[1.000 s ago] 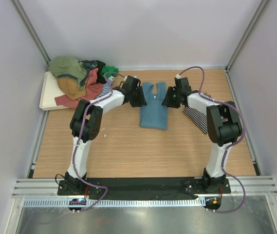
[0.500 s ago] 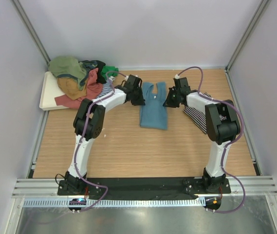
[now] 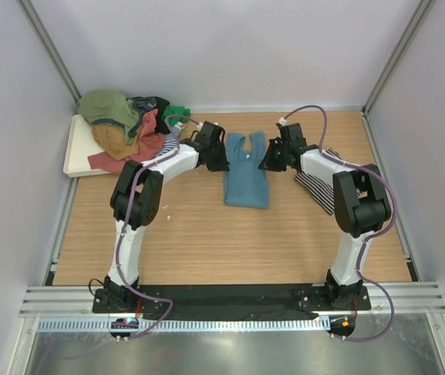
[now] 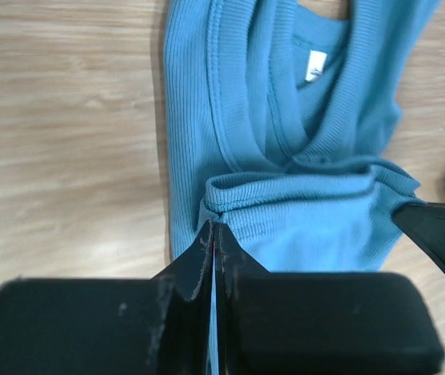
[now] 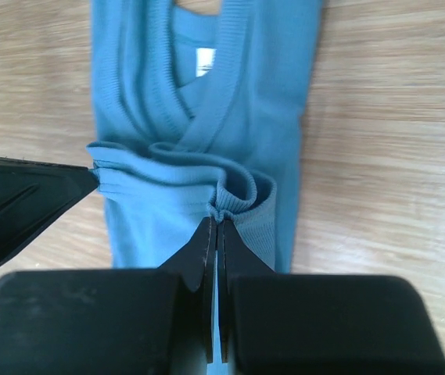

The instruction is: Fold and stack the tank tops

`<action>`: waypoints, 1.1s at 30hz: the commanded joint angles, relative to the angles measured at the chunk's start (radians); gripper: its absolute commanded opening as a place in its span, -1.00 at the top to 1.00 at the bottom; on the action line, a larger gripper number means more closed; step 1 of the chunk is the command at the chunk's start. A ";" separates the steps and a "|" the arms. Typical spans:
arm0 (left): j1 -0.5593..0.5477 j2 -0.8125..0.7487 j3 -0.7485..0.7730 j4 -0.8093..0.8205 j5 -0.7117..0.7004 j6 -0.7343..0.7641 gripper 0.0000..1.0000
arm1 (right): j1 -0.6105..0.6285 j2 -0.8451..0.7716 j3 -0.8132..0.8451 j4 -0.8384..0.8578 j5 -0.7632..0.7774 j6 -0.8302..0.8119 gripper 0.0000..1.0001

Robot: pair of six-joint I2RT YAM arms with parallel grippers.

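The teal-blue tank top lies on the wooden table between both arms, straps pointing away from the bases. My left gripper is at its left side and my right gripper at its right. In the left wrist view the left gripper is shut on a bunched ribbed edge of the teal top. The right wrist view shows the right gripper shut on the same raised edge of the top. A black-and-white striped tank top lies under the right forearm.
A heap of olive, mustard, coral, black and green tank tops rests on a white board at the back left. Grey walls and metal rails enclose the table. The right gripper's finger shows in the left wrist view.
Both grippers have shut onto the teal top's edge, pinching the cloth into a raised fold. The arms shifted only slightly at the top's sides.
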 commanded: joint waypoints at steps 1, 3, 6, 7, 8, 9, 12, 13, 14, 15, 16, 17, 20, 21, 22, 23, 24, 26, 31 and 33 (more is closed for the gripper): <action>-0.003 -0.138 -0.029 0.028 -0.026 0.015 1.00 | 0.027 -0.091 -0.010 0.047 -0.024 -0.015 0.98; -0.003 -0.163 -0.051 0.029 -0.031 0.015 1.00 | 0.034 -0.113 -0.014 0.045 -0.021 -0.018 0.98; -0.003 -0.212 -0.084 0.034 -0.040 0.012 1.00 | 0.042 -0.139 -0.019 0.044 -0.024 -0.021 0.98; -0.003 -0.224 -0.095 0.034 -0.041 0.010 1.00 | 0.043 -0.145 -0.022 0.044 -0.024 -0.019 0.97; -0.003 -0.244 -0.104 0.043 -0.048 0.009 1.00 | 0.043 -0.153 -0.023 0.045 -0.019 -0.021 0.98; -0.003 -0.252 -0.120 0.045 -0.049 0.009 1.00 | 0.043 -0.160 -0.026 0.044 -0.013 -0.022 0.98; -0.003 -0.261 -0.129 0.046 -0.055 0.007 1.00 | 0.043 -0.166 -0.028 0.042 0.005 -0.021 0.97; -0.003 -0.260 -0.129 0.046 -0.052 0.007 1.00 | 0.043 -0.163 -0.029 0.042 0.011 -0.018 0.97; -0.003 -0.257 -0.127 0.048 -0.054 0.007 1.00 | 0.042 -0.160 -0.030 0.039 0.019 -0.016 0.98; -0.003 -0.244 -0.117 0.048 -0.057 0.007 1.00 | 0.042 -0.156 -0.023 0.035 0.048 -0.018 0.98; -0.003 -0.235 -0.109 0.046 -0.055 0.009 1.00 | 0.042 -0.142 -0.020 0.027 0.066 -0.013 0.98; -0.003 -0.225 -0.100 0.040 -0.054 0.012 1.00 | 0.042 -0.133 -0.016 0.015 0.077 -0.010 0.98; -0.003 -0.171 -0.054 0.020 -0.063 0.026 1.00 | 0.039 -0.088 0.007 0.002 0.105 -0.007 0.96; -0.003 -0.156 -0.030 0.013 -0.069 0.027 1.00 | 0.040 -0.075 0.029 -0.004 0.112 -0.005 0.95; -0.001 -0.127 -0.017 0.008 -0.078 0.035 1.00 | 0.040 -0.056 0.042 -0.014 0.138 -0.004 0.95; -0.001 -0.110 0.004 0.005 -0.084 0.038 1.00 | 0.039 -0.026 0.055 -0.028 0.154 0.004 0.91; -0.001 -0.094 0.020 0.005 -0.087 0.039 1.00 | 0.039 -0.007 0.081 -0.034 0.163 0.022 0.88; -0.001 -0.034 0.096 -0.042 -0.088 0.052 0.89 | 0.037 0.021 0.105 -0.051 0.165 0.030 0.55; -0.001 -0.071 0.080 -0.066 -0.117 0.050 0.40 | 0.039 -0.034 0.073 -0.044 0.197 0.033 0.02; -0.005 -0.147 0.008 -0.044 -0.126 0.043 0.14 | 0.039 -0.091 0.029 -0.045 0.205 0.031 0.01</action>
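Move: Both hands already pinch the turned-up hem of the blue tank top, one at each front corner. The tank top's middle lies about 6 cm right of the left hand and 5 cm left of the right hand, roughly 1 cm back and 2 cm below both. The folded striped tank top is some 17 cm right and 4 cm back of the right hand. The clothes pile is about 25 cm left of the left hand and 11 cm ahead. Keep both grips on the hem corners and raise them together, the left hand about 7 cm, the right nearer 5, easing slightly back and left. Pause, then bring both down and a little forward to lay the hem back over the tank top, opening each gripper nearly halfway at the bottom to let go of the corners. ##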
